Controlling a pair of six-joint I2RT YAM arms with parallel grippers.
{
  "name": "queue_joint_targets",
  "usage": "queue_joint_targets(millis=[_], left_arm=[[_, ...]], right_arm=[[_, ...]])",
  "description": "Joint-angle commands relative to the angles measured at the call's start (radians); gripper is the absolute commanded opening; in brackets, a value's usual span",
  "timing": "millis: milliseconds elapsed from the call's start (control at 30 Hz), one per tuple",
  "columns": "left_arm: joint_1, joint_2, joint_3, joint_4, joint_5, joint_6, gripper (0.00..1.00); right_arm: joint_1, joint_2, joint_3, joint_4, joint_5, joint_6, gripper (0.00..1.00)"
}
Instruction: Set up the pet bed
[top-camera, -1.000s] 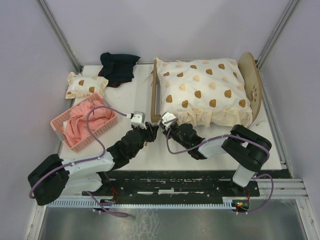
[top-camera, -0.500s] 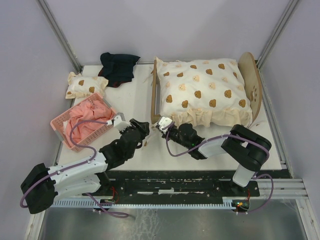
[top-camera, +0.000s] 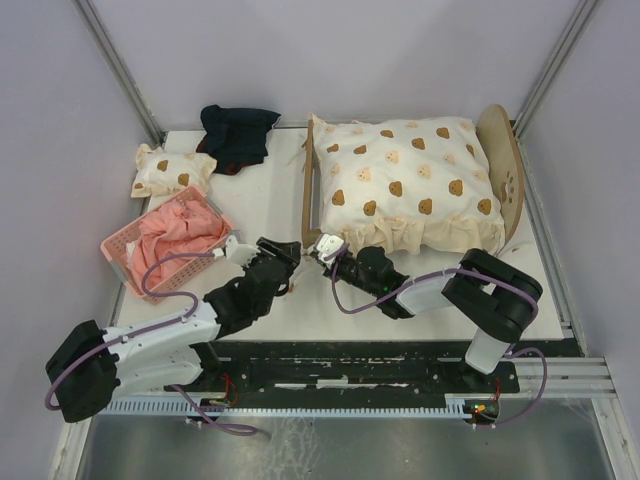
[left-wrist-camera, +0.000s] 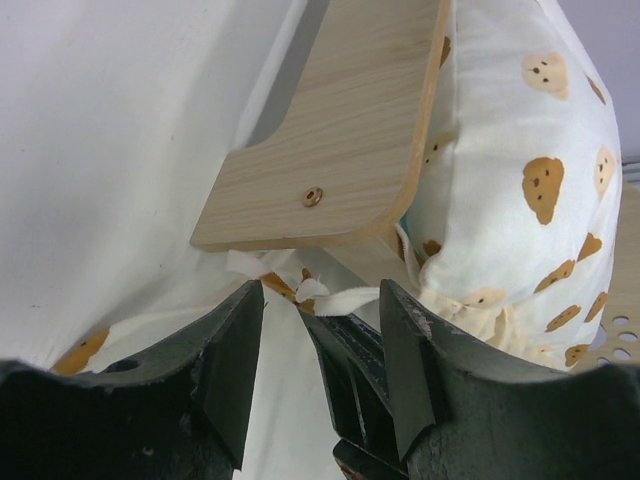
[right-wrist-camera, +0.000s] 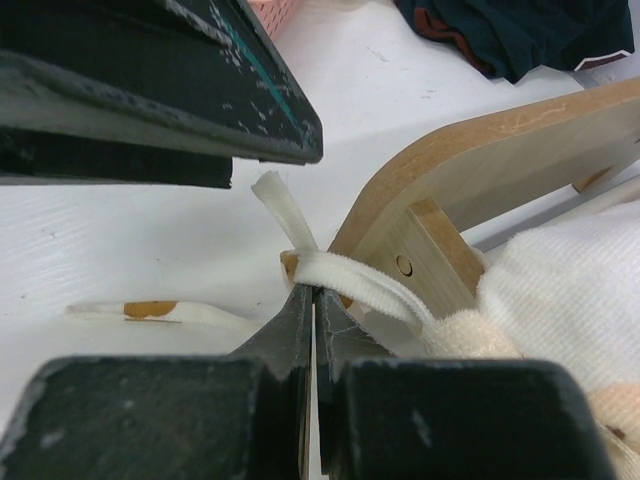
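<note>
The pet bed (top-camera: 308, 200) stands at the centre right, its arched headboard (top-camera: 507, 170) with a paw print on the right. A cream bear-print quilt (top-camera: 405, 180) covers it. My right gripper (top-camera: 320, 248) is at the near corner of the low footboard (right-wrist-camera: 480, 170), shut on the quilt's white tie strap (right-wrist-camera: 350, 280). My left gripper (left-wrist-camera: 320, 300) is open just left of that corner, its jaws on either side of the right gripper's fingers (left-wrist-camera: 350, 350). A second tie (right-wrist-camera: 150, 312) lies loose on the table.
A pink basket (top-camera: 122, 262) with pink cloth sits at the left, close to my left arm. Behind it lie a small bear-print pillow (top-camera: 170, 170) and a dark cloth (top-camera: 238, 135). Walls close in on both sides.
My left gripper has drawn back from the footboard corner and opened wider. My right gripper has shifted slightly left, still shut on the tie.
</note>
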Motion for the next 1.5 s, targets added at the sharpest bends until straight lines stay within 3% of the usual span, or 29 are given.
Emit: queue_joint_targets(millis=[0,567,667,733,767,867,1000,1167,1233,1467], left_arm=[[0.007,0.03,0.046,-0.011,-0.031,-0.102,0.57],[0.045,0.122,0.072,0.061,0.079,-0.131,0.44],[0.046,0.129,0.067,0.068,0.073,-0.138,0.33],[0.048,0.128,0.064,0.069,0.064,-0.139,0.11],[0.049,0.127,0.065,0.07,0.059,-0.136,0.06],[0.056,0.122,0.075,0.082,0.048,-0.09,0.03],[0.062,0.102,0.076,0.104,0.034,-0.042,0.03],[0.064,0.081,0.067,0.146,0.033,0.02,0.03],[0.065,0.081,0.07,0.149,0.033,0.026,0.03],[0.065,0.067,0.058,0.183,0.041,0.04,0.03]], right_arm=[[-0.002,0.002,0.036,0.045,-0.023,-0.001,0.02],[-0.002,0.01,0.046,0.033,-0.038,-0.019,0.02],[-0.001,0.011,0.052,0.028,-0.041,-0.019,0.02],[-0.001,0.009,0.049,0.026,-0.041,-0.022,0.02],[-0.002,0.007,0.046,0.023,-0.041,-0.024,0.02],[-0.002,-0.013,0.036,0.01,-0.022,0.03,0.11],[0.007,-0.048,0.001,0.009,0.038,0.216,0.35],[0.046,-0.064,-0.081,0.056,0.267,0.509,0.54],[0.061,-0.058,-0.097,0.05,0.335,0.623,0.57],[0.149,0.022,-0.041,0.088,0.48,0.797,0.57]])
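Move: The tie's free end, sticking out of the right hand's closed tips, lies roughly 2 cm ahead of the left hand, 3 cm to its right and 2 cm below. From that hand, the bed frame's near corner is about 3 cm ahead and 3 cm right, and the cushion's frilled near corner 3 cm ahead and 12 cm right, both a little lower. From the right hand, the tie end is 1 cm ahead, 2 cm left and 1 cm above. Left hand dips about 2 cm, pinches the tie end, rises some 3; right lets go, moving back and down. ##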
